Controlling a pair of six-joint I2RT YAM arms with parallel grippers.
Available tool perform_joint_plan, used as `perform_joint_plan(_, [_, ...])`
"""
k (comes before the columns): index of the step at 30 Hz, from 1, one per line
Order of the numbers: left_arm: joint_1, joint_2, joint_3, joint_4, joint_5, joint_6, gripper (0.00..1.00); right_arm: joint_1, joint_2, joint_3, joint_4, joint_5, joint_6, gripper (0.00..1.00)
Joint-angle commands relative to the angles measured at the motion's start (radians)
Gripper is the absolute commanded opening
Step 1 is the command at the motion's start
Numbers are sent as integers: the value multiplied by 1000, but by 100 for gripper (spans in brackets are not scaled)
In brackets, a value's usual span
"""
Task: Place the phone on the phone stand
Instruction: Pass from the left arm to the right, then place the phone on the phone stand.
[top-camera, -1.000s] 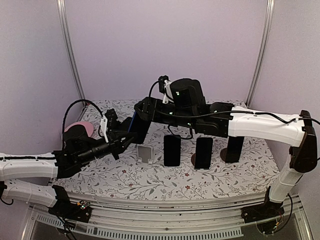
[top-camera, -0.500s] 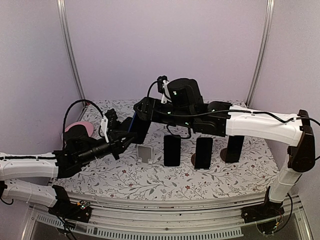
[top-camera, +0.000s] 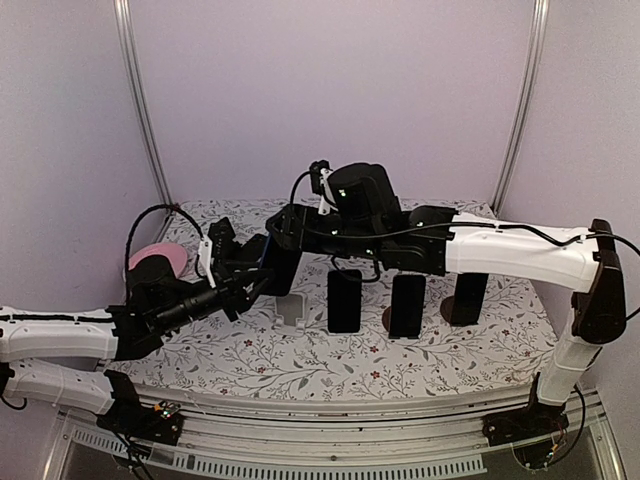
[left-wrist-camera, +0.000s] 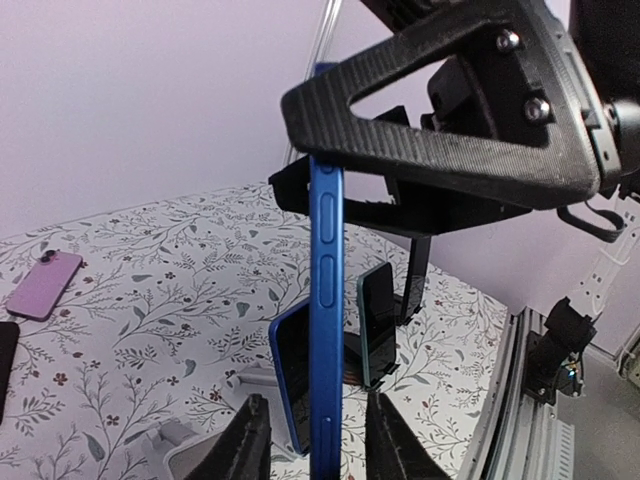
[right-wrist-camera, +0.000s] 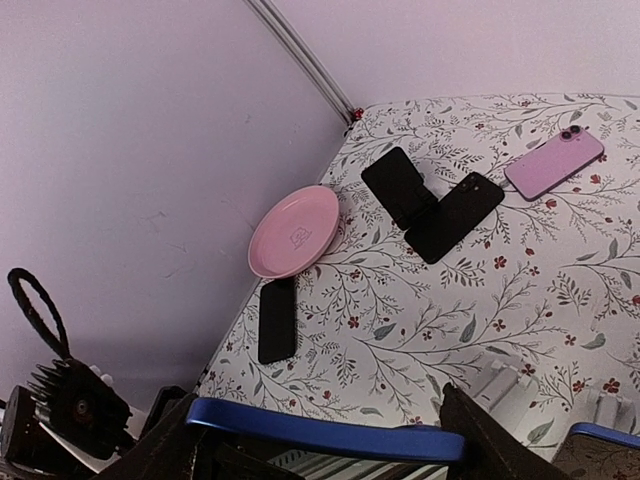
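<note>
The blue phone (top-camera: 268, 252) hangs upright above the table, just left of and above the empty white phone stand (top-camera: 290, 308). My right gripper (top-camera: 287, 232) is shut on the phone across its width. In the right wrist view the phone's blue edge (right-wrist-camera: 330, 432) spans from one finger to the other. My left gripper (top-camera: 252, 282) stands open around the phone's lower part. In the left wrist view the phone's edge (left-wrist-camera: 326, 300) rises between the two fingers (left-wrist-camera: 252, 440) with a gap on each side.
Three dark phones stand on stands (top-camera: 344, 300) (top-camera: 407, 305) (top-camera: 470, 297) to the right of the white stand. A pink plate (right-wrist-camera: 293, 232) sits at the back left. Dark phones (right-wrist-camera: 278, 320) (right-wrist-camera: 400, 185) (right-wrist-camera: 455, 215) and a pink phone (right-wrist-camera: 553, 163) lie flat on the floral table (top-camera: 330, 365).
My left gripper's jaws have parted from the blue phone. The right arm has shifted slightly left and lower with the phone.
</note>
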Motion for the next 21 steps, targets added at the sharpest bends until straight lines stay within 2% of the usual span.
perform_joint_plan(1, [14, -9, -38, 41, -58, -36, 43, 7, 3, 39, 27, 38, 2, 33])
perform_joint_plan(7, [21, -68, -43, -65, -190, -85, 56, 17, 30, 60, -15, 133, -17, 33])
perform_joint_plan(12, [55, -154, -12, -280, -298, -173, 62, 38, 72, 90, -50, 238, -33, 33])
perform_joint_plan(17, [143, -190, 41, -480, -275, -264, 63, 66, 119, 117, -62, 335, -36, 33])
perform_joint_plan(21, [240, -192, 24, -521, -157, -322, 63, 78, 156, 138, -78, 387, -34, 33])
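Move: The blue phone hangs upright from the right hand, its middle some 5 cm below that hand, 1 cm back and 1 cm right. It stands between the left hand's already parted fingers, its middle about 3 cm ahead, 2 cm right and 2 cm above. The empty white phone stand lies from the right hand about 2 cm back, 1 cm right and 22 cm down; a phone already on its stand is 11 cm right of it, level with it. The blue phone stays pinched across its upper end by the right hand, which sinks about 4 cm with it towards the white stand, easing slightly forward and turning some 10 degrees clockwise while rolling its left side down. The left fingers, already loosened, spread wider and back off the phone, about 9 cm left and half as far forward, sinking a little; that wrist swings counter-clockwise and tips down. ##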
